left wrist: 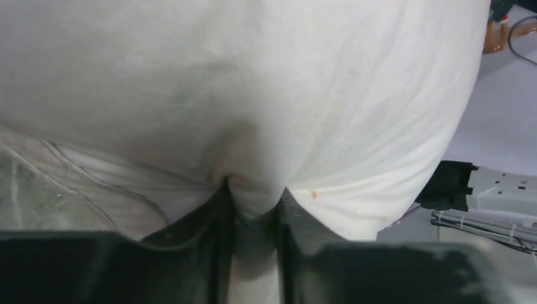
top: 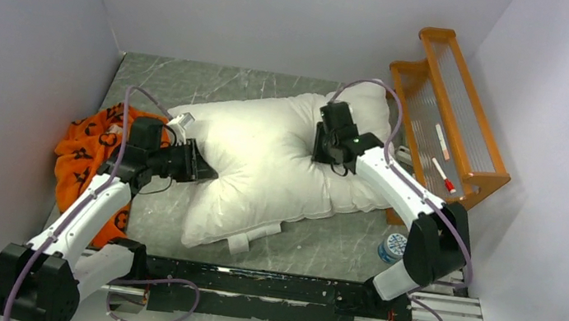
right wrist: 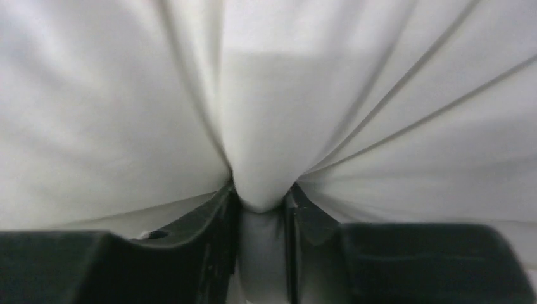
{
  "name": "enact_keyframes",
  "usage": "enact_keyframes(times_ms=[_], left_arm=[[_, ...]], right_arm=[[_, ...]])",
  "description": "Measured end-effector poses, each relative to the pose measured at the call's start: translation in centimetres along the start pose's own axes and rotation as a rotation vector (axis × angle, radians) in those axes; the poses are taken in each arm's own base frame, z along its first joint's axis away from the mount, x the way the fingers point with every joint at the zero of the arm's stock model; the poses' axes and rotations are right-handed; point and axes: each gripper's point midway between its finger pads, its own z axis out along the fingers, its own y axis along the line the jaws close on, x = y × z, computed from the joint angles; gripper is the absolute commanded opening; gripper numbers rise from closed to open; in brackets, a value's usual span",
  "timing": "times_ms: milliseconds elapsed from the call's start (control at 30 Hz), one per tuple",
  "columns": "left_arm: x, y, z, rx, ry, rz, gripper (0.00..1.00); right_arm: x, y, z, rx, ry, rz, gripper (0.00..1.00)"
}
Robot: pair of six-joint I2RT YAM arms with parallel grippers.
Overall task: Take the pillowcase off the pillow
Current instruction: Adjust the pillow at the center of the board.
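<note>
The plump white pillow (top: pixel 265 158) lies bare across the middle of the marble table, dented where both grippers hold it. The orange pillowcase (top: pixel 88 147), printed with dark motifs, sits crumpled at the left, apart from the pillow and partly under my left arm. My left gripper (top: pixel 209 171) is shut on a fold of the pillow's left edge; a pinch of white fabric (left wrist: pixel 253 190) bulges between the dark fingers (left wrist: pixel 297 215). My right gripper (top: pixel 322 153) presses down on the pillow's upper right part, shut on a bunch of fabric (right wrist: pixel 259 183) with creases radiating from it.
An orange wooden rack (top: pixel 454 108) with small items on it stands at the right wall. A bottle with a blue-white cap (top: pixel 393 245) stands by the right arm's base. A small white tag (top: pixel 255 235) sticks out at the pillow's near edge. White walls enclose the table.
</note>
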Motion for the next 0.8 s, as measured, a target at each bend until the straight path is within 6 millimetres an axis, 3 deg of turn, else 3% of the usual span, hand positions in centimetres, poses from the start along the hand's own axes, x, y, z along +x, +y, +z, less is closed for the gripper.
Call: enact_keyframes(times_ms=[33, 67, 300, 467, 533, 600, 700, 800], left_arm=[[0.0, 0.0, 0.0, 0.005, 0.001, 0.002, 0.05], [-0.2, 0.0, 0.1, 0.003, -0.002, 0.006, 0.05], [-2.8, 2.8, -1.1, -0.256, -0.012, 0.037, 0.05], [-7.9, 4.8, -3.0, -0.427, -0.088, 0.094, 0.05], [-9.8, 5.0, -3.0, -0.438, -0.101, 0.109, 0.05], [-10.4, 5.0, -2.9, -0.433, -0.104, 0.116, 0.05], [-9.5, 4.9, -3.0, -0.414, -0.099, 0.117, 0.05], [-7.3, 4.6, -3.6, -0.38, -0.112, 0.115, 0.05]], right_arm=[[0.4, 0.9, -0.5, -0.017, -0.016, -0.013, 0.04], [0.7, 1.8, -1.0, -0.028, -0.034, -0.03, 0.0], [4.0, 6.3, -4.3, -0.09, -0.106, -0.052, 0.0], [7.0, 8.8, -8.2, -0.169, -0.087, -0.033, 0.0], [8.0, 9.1, -9.5, -0.186, -0.07, -0.028, 0.0], [8.4, 8.8, -10.2, -0.181, -0.064, -0.024, 0.0], [7.8, 7.3, -9.9, -0.134, -0.062, 0.0, 0.0], [6.8, 5.8, -9.3, -0.094, -0.054, 0.024, 0.0]])
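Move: Already at the pillow with both hands: its middle is roughly 17 cm to the right, 5 cm ahead and 5 cm below the left hand, and about 9 cm left, 3 cm back and 4 cm below the right. From the left hand, the pillowcase lies some 27 cm left and 2 cm back, the white blocks 13 cm right and 15 cm back. The jar is 20 cm right and 20 cm back of the right hand. Closing fully on bunched pillow fabric, both grippers swing the pillow clockwise: the right hauls back about 13 cm, also left and slightly up, while the left goes some 8 cm left and forward, rising a little, its left side rolling up about 20 degrees. Keeping their pinch, both then ease off, the left back about 3 cm, the right rightward and slightly forward. ##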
